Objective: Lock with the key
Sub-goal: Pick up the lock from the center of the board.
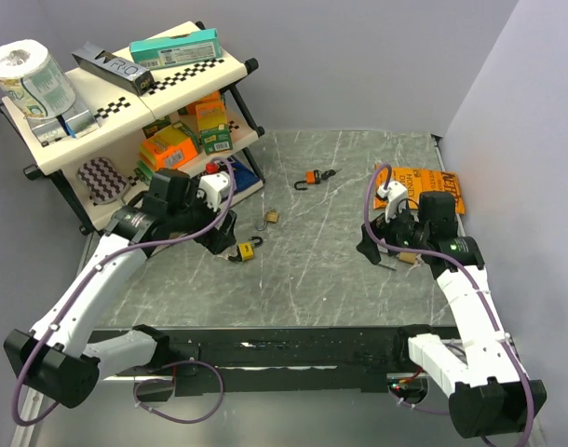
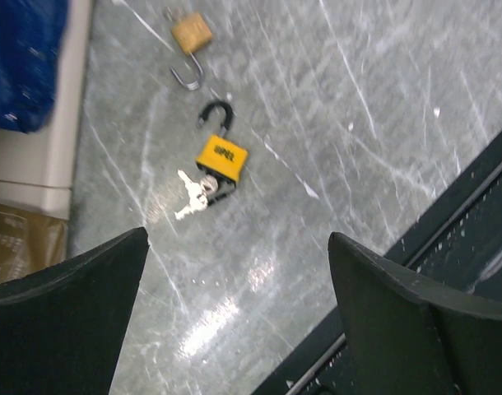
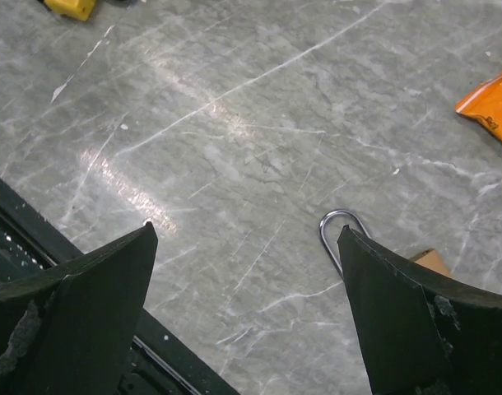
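Observation:
A yellow padlock (image 2: pixel 221 158) lies on the grey marble table with its black shackle swung open and a bunch of silver keys (image 2: pixel 193 196) in its keyhole. In the top view this yellow padlock (image 1: pixel 245 250) sits just right of my left gripper (image 1: pixel 219 240). The left gripper (image 2: pixel 238 239) hovers open and empty, short of the lock. My right gripper (image 3: pixel 247 230) is also open and empty. A brass padlock (image 3: pixel 432 262) with a silver shackle lies beside its right finger (image 3: pixel 416 321). In the top view the right gripper (image 1: pixel 377 250) is at the table's right.
A second brass padlock (image 2: pixel 191 33) lies beyond the yellow one, and an orange padlock (image 1: pixel 314 177) lies farther back. An orange packet (image 1: pixel 433 191) lies at the back right. A three-tier shelf (image 1: pixel 126 116) with boxes and a toilet roll stands at the left. A black rail (image 1: pixel 293 346) runs along the near edge.

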{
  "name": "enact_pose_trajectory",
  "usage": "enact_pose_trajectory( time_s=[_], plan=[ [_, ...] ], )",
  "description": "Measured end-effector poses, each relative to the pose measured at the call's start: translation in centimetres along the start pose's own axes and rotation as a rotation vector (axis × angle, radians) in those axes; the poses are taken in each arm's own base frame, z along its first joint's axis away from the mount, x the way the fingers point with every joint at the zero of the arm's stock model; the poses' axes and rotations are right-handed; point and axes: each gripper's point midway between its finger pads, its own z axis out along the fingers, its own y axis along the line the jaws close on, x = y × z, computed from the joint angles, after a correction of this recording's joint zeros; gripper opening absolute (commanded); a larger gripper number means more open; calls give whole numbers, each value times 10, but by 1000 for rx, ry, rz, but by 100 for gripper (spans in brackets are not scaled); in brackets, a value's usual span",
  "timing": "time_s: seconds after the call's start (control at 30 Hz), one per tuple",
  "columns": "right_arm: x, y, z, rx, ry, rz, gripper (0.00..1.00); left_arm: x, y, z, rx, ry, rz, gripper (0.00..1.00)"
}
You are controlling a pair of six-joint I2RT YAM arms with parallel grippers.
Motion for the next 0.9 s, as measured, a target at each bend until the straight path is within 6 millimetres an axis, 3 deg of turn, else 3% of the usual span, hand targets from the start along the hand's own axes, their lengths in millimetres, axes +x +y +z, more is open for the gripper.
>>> enact_pose_trajectory(
  time_s=[0.3, 0.5, 0.9],
  plan=[
    [29, 3, 4, -71, 134, -81, 100, -32, -12, -23, 34, -141, 83, 96],
    [46, -8, 2, -64, 212, -193, 100, -40, -19, -21, 96, -150, 154, 96],
    [127, -82, 6, -62, 497, -265, 100, -22, -38, -1, 191, -100, 238, 96]
  ],
)
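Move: The long-shackled brass lock lies about 5 cm ahead of the right hand, 14 cm to its right and 17 cm below. The orange packet is some 19 cm beyond that lock and 2 cm farther right. The yellow lock with keys is roughly 9 cm ahead of the left hand, 6 cm to its right and 19 cm below; the small brass lock lies about 10 cm beyond the yellow one and 7 cm farther right. Towards the long-shackled brass lock the right hand sinks about 11 cm and, gathering speed, swings some 10 cm right, its open fingers tilting steeper towards the table as the wrist rolls left side down. The left hand, open as well, rises nearly 5 cm and sinks partway back while drifting right and slightly back, turning clockwise above the table near the yellow lock. ##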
